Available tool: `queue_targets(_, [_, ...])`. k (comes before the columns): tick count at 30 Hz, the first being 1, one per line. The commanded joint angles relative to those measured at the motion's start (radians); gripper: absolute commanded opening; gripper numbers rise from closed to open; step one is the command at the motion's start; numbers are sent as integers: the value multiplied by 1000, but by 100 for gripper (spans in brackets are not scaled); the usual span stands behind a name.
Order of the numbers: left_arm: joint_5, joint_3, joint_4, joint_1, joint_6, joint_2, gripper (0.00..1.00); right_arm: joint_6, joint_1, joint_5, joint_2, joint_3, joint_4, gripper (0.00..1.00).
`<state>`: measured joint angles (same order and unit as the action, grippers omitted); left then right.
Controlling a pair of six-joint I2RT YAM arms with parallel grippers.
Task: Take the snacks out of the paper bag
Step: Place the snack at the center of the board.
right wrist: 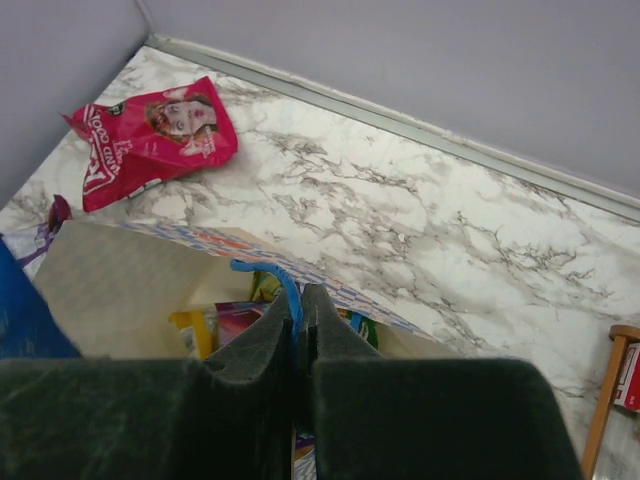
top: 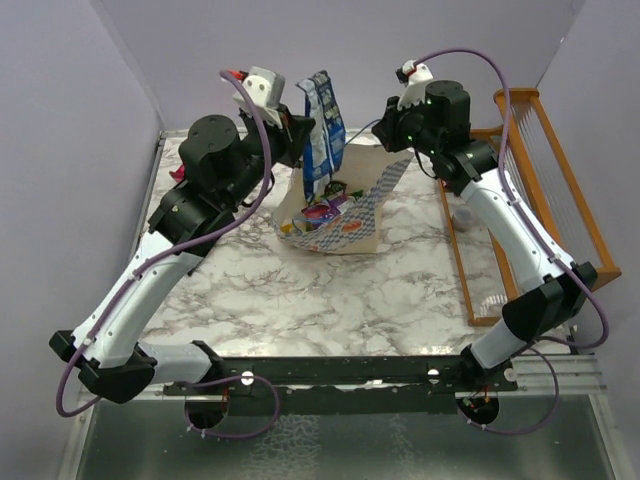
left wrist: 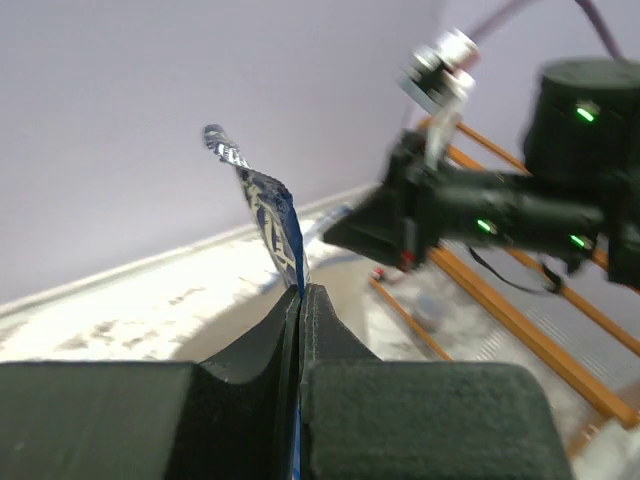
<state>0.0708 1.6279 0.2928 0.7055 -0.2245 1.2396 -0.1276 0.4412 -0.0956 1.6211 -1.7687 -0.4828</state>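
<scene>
The cream paper bag with checkered sides stands open mid-table, with several small colourful snacks inside. My left gripper is shut on a dark blue chips bag, which hangs in the air above the paper bag's left side. In the left wrist view the chips bag sticks up from the shut left gripper. My right gripper is shut on the paper bag's blue cord handle and holds that side up. A pink-red snack bag lies flat on the marble, far left.
An orange wooden rack stands along the table's right side, close to the right arm, with a small grey object at its inner edge. Purple walls close in the back and both sides. The pink-red bag is mostly hidden behind the left arm.
</scene>
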Motion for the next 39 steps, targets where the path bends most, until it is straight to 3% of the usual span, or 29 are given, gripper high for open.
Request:
queue_targets(1, [154,160,66,-34,139,52,0,-18,-2,-45,-98,52,60,2])
queue_targets(6, [328,300,126,-90,238,95,0,-25,-2,-17,-143,93,78,2])
queue_targets(10, [365,288,109,-118,254,56,0,-15,-2,42,-151,92,62,2])
queue_targets(13, [467,240,93,-119,293,16,0,-12,-2,74,-164,94,57,2])
queue_targets(24, [715,-249,4,-145,208,-187,0,3,-2,97,-239,136,47,2])
queue_targets(29, [883,-455,52,-217,60,-262,0,4,-2,89,-275,156,54,2])
queue_targets(34, [927,-643,101,-291,-51,-382,0,8,-3,78,-274,151,54,1])
queue_targets(39, [942,-773,88,-327,-45,-434,0,4,-2,64,-264,154,55,2])
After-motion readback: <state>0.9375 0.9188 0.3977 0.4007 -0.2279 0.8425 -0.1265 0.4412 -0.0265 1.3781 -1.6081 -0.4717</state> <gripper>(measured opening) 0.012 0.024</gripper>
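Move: The blue chip bag is already held by the left hand, raised over the paper bag. The purple snack on the table's left side lies about 33 cm to that hand's left, 7 cm ahead and 46 cm below. The red snack bag is some 29 cm left and 24 cm ahead; the paper bag is about 12 cm ahead, 6 cm right and 33 cm below. From the right hand, holding the handle, the paper bag stands level, about 7 cm left and 20 cm below. The blue chip bag, still pinched in the closed left fingers, is swung clear of the paper bag: first left, forward and up some 6 cm, then on left and down towards the purple snack, about 28 cm left in all, ending 20 cm lower. The wrist turns counter-clockwise by well over 60 degrees and tips down. The right hand keeps hold of the blue handle and draws it back about 5 cm, slightly right and up. ##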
